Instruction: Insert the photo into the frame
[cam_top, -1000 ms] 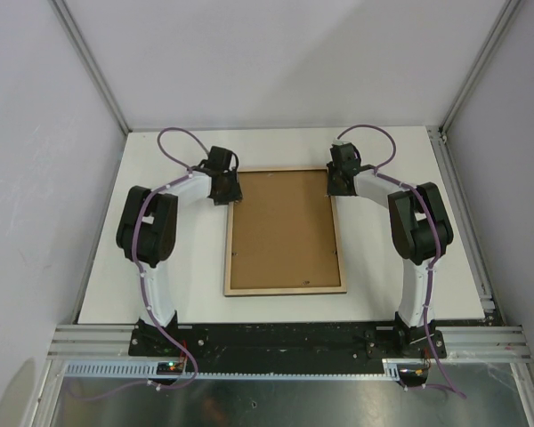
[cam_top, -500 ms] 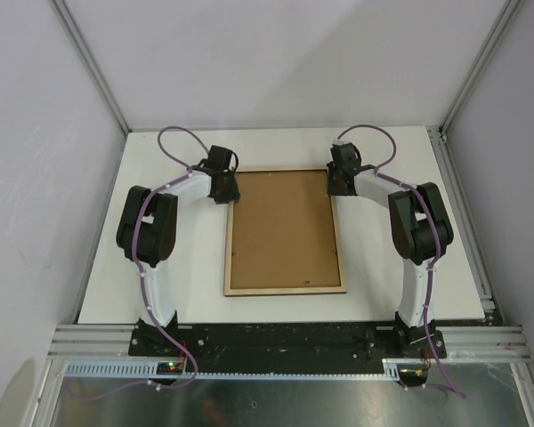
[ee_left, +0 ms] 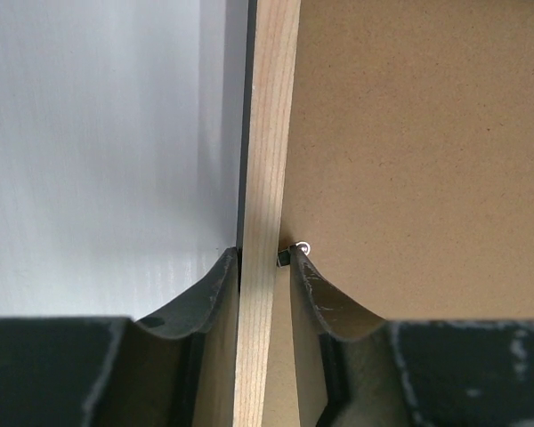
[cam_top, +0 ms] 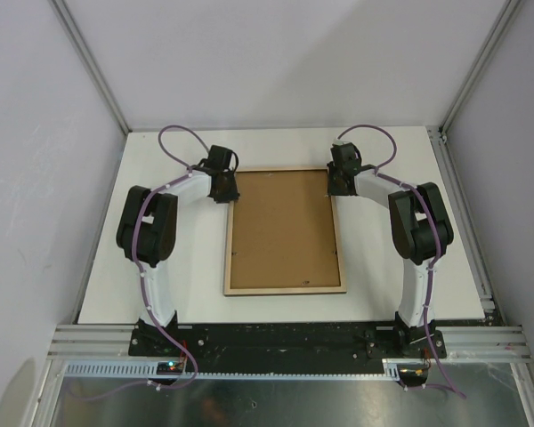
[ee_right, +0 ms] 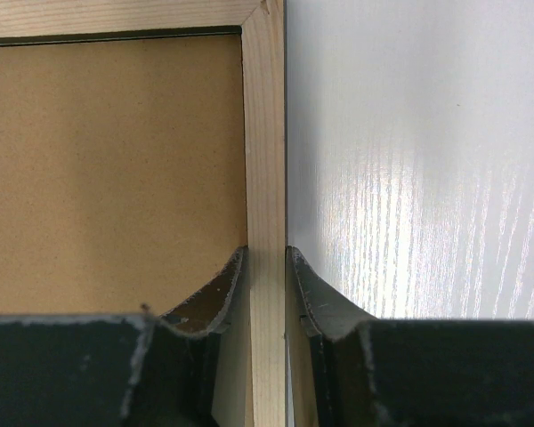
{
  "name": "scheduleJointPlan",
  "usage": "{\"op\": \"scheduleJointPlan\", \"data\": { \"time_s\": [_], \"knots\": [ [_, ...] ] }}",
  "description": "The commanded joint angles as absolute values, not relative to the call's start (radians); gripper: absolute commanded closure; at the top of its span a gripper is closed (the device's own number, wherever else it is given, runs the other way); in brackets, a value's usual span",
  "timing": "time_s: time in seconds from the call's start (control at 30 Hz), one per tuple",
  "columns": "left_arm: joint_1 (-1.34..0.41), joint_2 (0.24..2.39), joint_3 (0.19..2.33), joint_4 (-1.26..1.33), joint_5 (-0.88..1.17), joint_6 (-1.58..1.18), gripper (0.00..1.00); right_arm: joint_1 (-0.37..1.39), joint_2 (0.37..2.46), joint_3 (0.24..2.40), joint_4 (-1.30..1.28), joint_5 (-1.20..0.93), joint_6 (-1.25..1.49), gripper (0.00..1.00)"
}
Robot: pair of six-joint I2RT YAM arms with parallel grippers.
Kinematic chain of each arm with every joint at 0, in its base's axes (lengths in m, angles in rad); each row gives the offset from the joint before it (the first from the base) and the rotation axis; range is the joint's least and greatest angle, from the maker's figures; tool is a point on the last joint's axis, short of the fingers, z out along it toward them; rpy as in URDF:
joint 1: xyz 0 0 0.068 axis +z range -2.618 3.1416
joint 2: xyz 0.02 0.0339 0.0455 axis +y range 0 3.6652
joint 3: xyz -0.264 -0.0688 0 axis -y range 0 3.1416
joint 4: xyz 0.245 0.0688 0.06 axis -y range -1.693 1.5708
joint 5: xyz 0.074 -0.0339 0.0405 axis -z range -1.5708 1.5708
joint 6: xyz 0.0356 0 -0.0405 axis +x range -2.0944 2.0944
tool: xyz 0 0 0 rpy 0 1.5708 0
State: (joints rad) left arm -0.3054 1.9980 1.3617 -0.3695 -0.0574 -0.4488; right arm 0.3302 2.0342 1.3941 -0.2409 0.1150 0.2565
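Note:
The frame (cam_top: 285, 290) lies face down on the white table, its pale wood reverse up, with a brown backing board (cam_top: 283, 227) filling it. The photo is hidden. My left gripper (cam_top: 226, 189) is at the far left corner. In the left wrist view its jaws (ee_left: 263, 253) straddle the wooden rail (ee_left: 271, 133): the outer finger is against the rail and the inner finger (ee_left: 316, 285) stands slightly off it beside a small metal tab (ee_left: 303, 248). My right gripper (cam_top: 338, 185) is at the far right corner, shut (ee_right: 267, 252) on the rail (ee_right: 264, 133).
The white tabletop (cam_top: 400, 160) is walled by grey panels on three sides, with metal uprights (cam_top: 93, 67) at the far corners. Purple cables (cam_top: 180, 135) loop above both wrists. The arm bases (cam_top: 160, 334) sit on the near black rail.
The left gripper's jaws have narrowed around the frame's left rail. Neither arm nor the frame has visibly shifted in the top view.

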Motion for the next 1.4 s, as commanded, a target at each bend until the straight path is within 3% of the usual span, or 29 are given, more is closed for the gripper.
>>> {"op": "scheduleJointPlan", "data": {
  "time_s": [0.0, 0.33, 0.83, 1.07, 1.37],
  "knots": [
    [-0.306, 2.028, 1.368, -0.371, -0.112, -0.409, 0.78, 0.333, 2.016, 1.374, -0.296, 0.083, 0.261, 0.95],
    [-0.305, 2.009, 1.379, -0.371, -0.077, -0.411, 0.72, 0.331, 2.011, 1.374, -0.296, 0.078, 0.262, 0.95],
    [-0.305, 1.999, 1.389, -0.371, -0.063, -0.400, 0.77, 0.328, 2.008, 1.374, -0.295, 0.070, 0.266, 0.97],
    [-0.306, 1.962, 1.390, -0.372, -0.049, -0.404, 0.59, 0.324, 2.008, 1.374, -0.292, 0.060, 0.271, 0.99],
    [-0.282, 1.825, 1.336, -0.416, -0.054, -0.531, 0.46, 0.310, 2.008, 1.375, -0.290, 0.050, 0.291, 1.00]
  ]
}}
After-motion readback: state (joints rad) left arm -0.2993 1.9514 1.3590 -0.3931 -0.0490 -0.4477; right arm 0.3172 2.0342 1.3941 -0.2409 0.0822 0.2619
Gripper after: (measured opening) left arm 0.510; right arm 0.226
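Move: The left fingers straddle the frame's left rail, the inner tip at a small metal clip about 1 cm right of the hand point, level ahead and in height. From that hand, a far-edge clip lies roughly 8 cm ahead and 11 cm right; another left-edge clip lies some 16 cm back and 1 cm right. The left rail's clip is about 27 cm left of the right hand, level ahead and in height. Left hand keeps squeezing clip against rail, then opens and lifts free about 1.5 cm; right hand keeps hold. ##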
